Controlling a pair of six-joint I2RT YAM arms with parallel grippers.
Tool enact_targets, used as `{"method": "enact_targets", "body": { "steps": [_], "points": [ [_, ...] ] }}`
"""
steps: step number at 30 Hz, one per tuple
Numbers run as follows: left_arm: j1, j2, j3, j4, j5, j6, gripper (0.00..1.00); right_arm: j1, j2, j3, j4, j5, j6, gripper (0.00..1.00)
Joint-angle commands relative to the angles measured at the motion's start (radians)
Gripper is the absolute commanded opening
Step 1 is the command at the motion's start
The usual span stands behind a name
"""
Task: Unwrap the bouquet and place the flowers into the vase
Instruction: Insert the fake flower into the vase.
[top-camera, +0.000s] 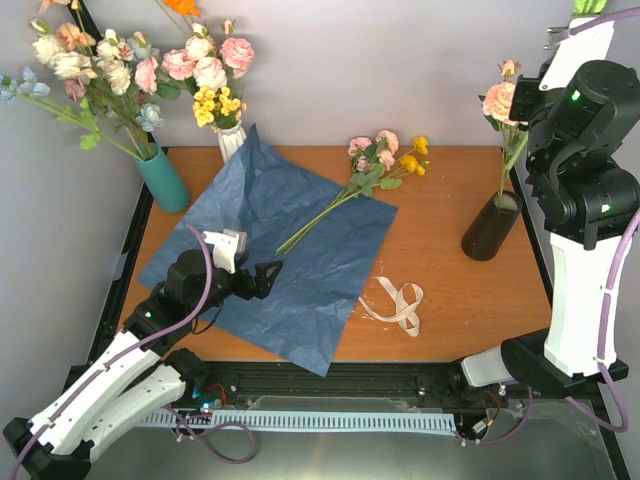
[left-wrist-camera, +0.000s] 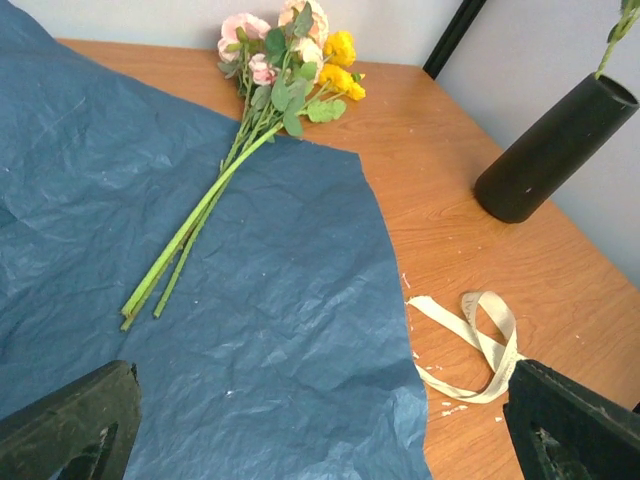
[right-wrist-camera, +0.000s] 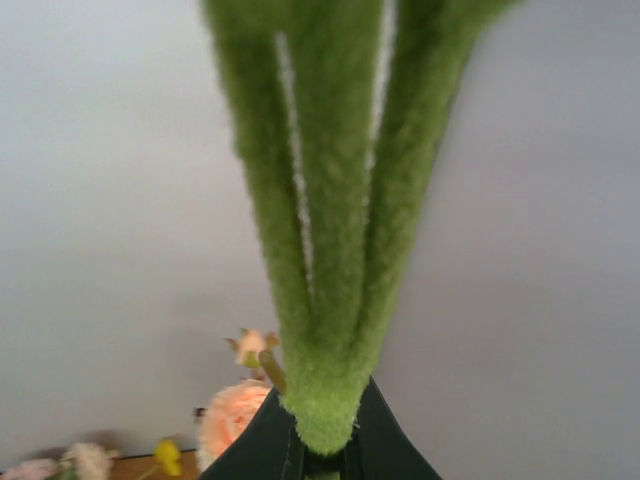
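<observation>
The bouquet lies unwrapped. Its pink, cream and yellow flowers (top-camera: 385, 158) (left-wrist-camera: 290, 60) lie with their stems across the spread dark-blue paper (top-camera: 290, 270) (left-wrist-camera: 200, 300). The beige ribbon (top-camera: 400, 305) (left-wrist-camera: 480, 340) lies loose on the table. The dark vase (top-camera: 490, 228) (left-wrist-camera: 550, 150) stands at the right with a peach flower (top-camera: 498, 100) in it. My left gripper (top-camera: 265, 275) (left-wrist-camera: 320, 430) is open, low over the paper with nothing between its fingers. My right gripper (top-camera: 585, 18) (right-wrist-camera: 322, 440) is raised high above the vase, shut on a fuzzy green sprig (right-wrist-camera: 330, 200).
A teal vase (top-camera: 165, 180) with a pale bunch stands at the back left. Beside it is a white vase (top-camera: 232, 140) with pink and yellow blooms. A black frame (top-camera: 535, 250) runs along the table's right edge behind the dark vase.
</observation>
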Motion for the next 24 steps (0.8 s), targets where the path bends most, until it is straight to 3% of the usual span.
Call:
{"method": "enact_targets", "body": {
  "steps": [1,13,24],
  "points": [
    [-0.003,-0.033,0.018,0.015,0.004,-0.009,0.99,-0.071,-0.011,-0.051,0.069,0.098,-0.046,0.03],
    [-0.002,-0.020,0.023,0.013,0.016,-0.001,1.00,-0.386,-0.090,-0.451,0.232,-0.298,0.184,0.03],
    [-0.004,-0.013,0.020,0.018,0.017,0.004,1.00,-0.456,-0.131,-0.703,0.365,-0.397,0.209,0.03]
  ]
}}
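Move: Far below the right hand, which holds the fake flower's stem, stands the black vase: about 2 cm ahead, 3 cm to the right, its middle some 50 cm down. The peach rose in it sits roughly 10 cm ahead, 1 cm left and 17 cm below; the remaining bouquet lies about 30 cm left, 13 cm ahead, and the ribbon 18 cm left, 16 cm back, both some 60 cm down. From the left hand the vase is about 50 cm right, 11 cm ahead and 12 cm down. Swinging on to the right at first, the right hand then turns the motion mainly downward, sinking about 16 cm while going some 9 cm right and 8 cm forward, past the peach rose on its right side. The shut fingers keep their grip on the stem and tip down about 10 degrees, lowering its free end towards and into the vase mouth; the descent slows at the end. ##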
